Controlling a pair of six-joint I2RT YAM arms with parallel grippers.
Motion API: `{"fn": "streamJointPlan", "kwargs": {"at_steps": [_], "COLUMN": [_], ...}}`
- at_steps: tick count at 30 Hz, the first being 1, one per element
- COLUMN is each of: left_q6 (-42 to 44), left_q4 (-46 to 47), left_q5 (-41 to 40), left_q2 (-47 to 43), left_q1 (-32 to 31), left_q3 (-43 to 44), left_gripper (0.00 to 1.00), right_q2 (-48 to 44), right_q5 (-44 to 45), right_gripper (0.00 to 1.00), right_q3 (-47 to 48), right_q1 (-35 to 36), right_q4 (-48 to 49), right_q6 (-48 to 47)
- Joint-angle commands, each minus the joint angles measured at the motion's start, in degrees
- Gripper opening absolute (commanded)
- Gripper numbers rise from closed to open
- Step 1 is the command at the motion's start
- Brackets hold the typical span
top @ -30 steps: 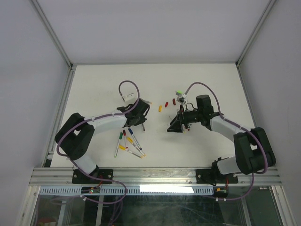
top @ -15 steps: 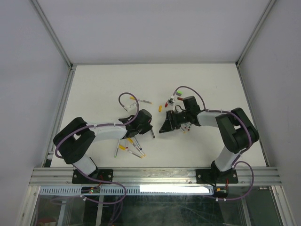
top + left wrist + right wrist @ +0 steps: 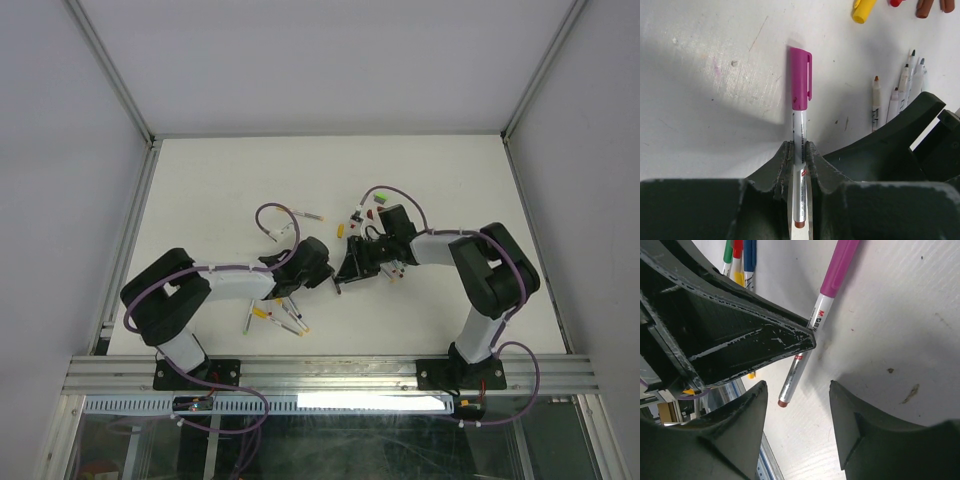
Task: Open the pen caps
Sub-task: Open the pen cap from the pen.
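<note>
My left gripper (image 3: 800, 150) is shut on the white-grey barrel of a pen (image 3: 800, 131). The pen's magenta cap (image 3: 801, 77) is still on and sticks out past the fingertips, low over the table. My right gripper (image 3: 797, 388) is open, close to and facing the left one. The same pen (image 3: 799, 369) and its magenta cap (image 3: 839, 266) lie just beyond the right fingers, which do not touch it. From above, the left gripper (image 3: 333, 281) and right gripper (image 3: 351, 266) almost meet mid-table. Loose pen caps lie nearby: yellow (image 3: 340, 230), red (image 3: 368, 213), green (image 3: 381, 199).
Several capped pens (image 3: 276, 311) lie in a bunch near the left arm, also seen as capped pens (image 3: 739, 254). Uncapped pens (image 3: 902, 87) rest beside the right gripper's body. A yellow cap (image 3: 862, 10) and brown caps (image 3: 926, 7) lie further out. One pen (image 3: 311, 216) lies apart.
The left gripper carried the pen rightward to mid-table. The right arm swung left to meet it, and its jaws narrowed somewhat.
</note>
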Motion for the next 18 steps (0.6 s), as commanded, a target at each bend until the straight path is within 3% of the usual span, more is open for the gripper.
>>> {"fn": "streamJointPlan", "kwargs": {"at_steps": [1,9,18], "left_q6": [-1.56,-2.3,-1.3], "left_q4": [2.83,3.09,4.05], "left_q5": [0.23,-1.21,-0.88], "left_q2": [1.2,1.45,1.13], "left_q1": [-0.88,-1.08,-1.19], "left_q3": [2.56,3.45,3.81], "left_gripper": [0.01,0.01,0.05], "right_q2": [1.26,2.56,2.79], "right_q5": [0.93,-0.78,-2.27], "right_gripper": [0.53,0.37,0.04], "right_q3": [2.51,3.43,4.66], "right_q1": [0.73,1.67,1.69], "right_q4": [-1.63,-2.57,-4.46], "right_q6": [0.03,0.34,-0.44]}}
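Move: The left hand holds the magenta-capped pen by its barrel, cap ahead; the bare tail end is some 3 cm back and 1 cm right of that hand, about level. For the right hand the tail end is about 1 cm back, 1 cm left and 1 cm below. The loose yellow cap lies 12 cm straight ahead of the right hand, the opened pens 6 cm ahead and 11 cm right, the blue-capped pen 3 cm back and 12 cm left, all roughly 4 cm lower. Down and slightly back, some 1.5 cm in all, the right hand settles onto the pen's tail while its half-open fingers close and pinch the barrel just behind the left fingers, tipping only about 5 degrees. The left hand keeps its grip on the barrel and eases about 1 cm to the right, towards the right hand. ##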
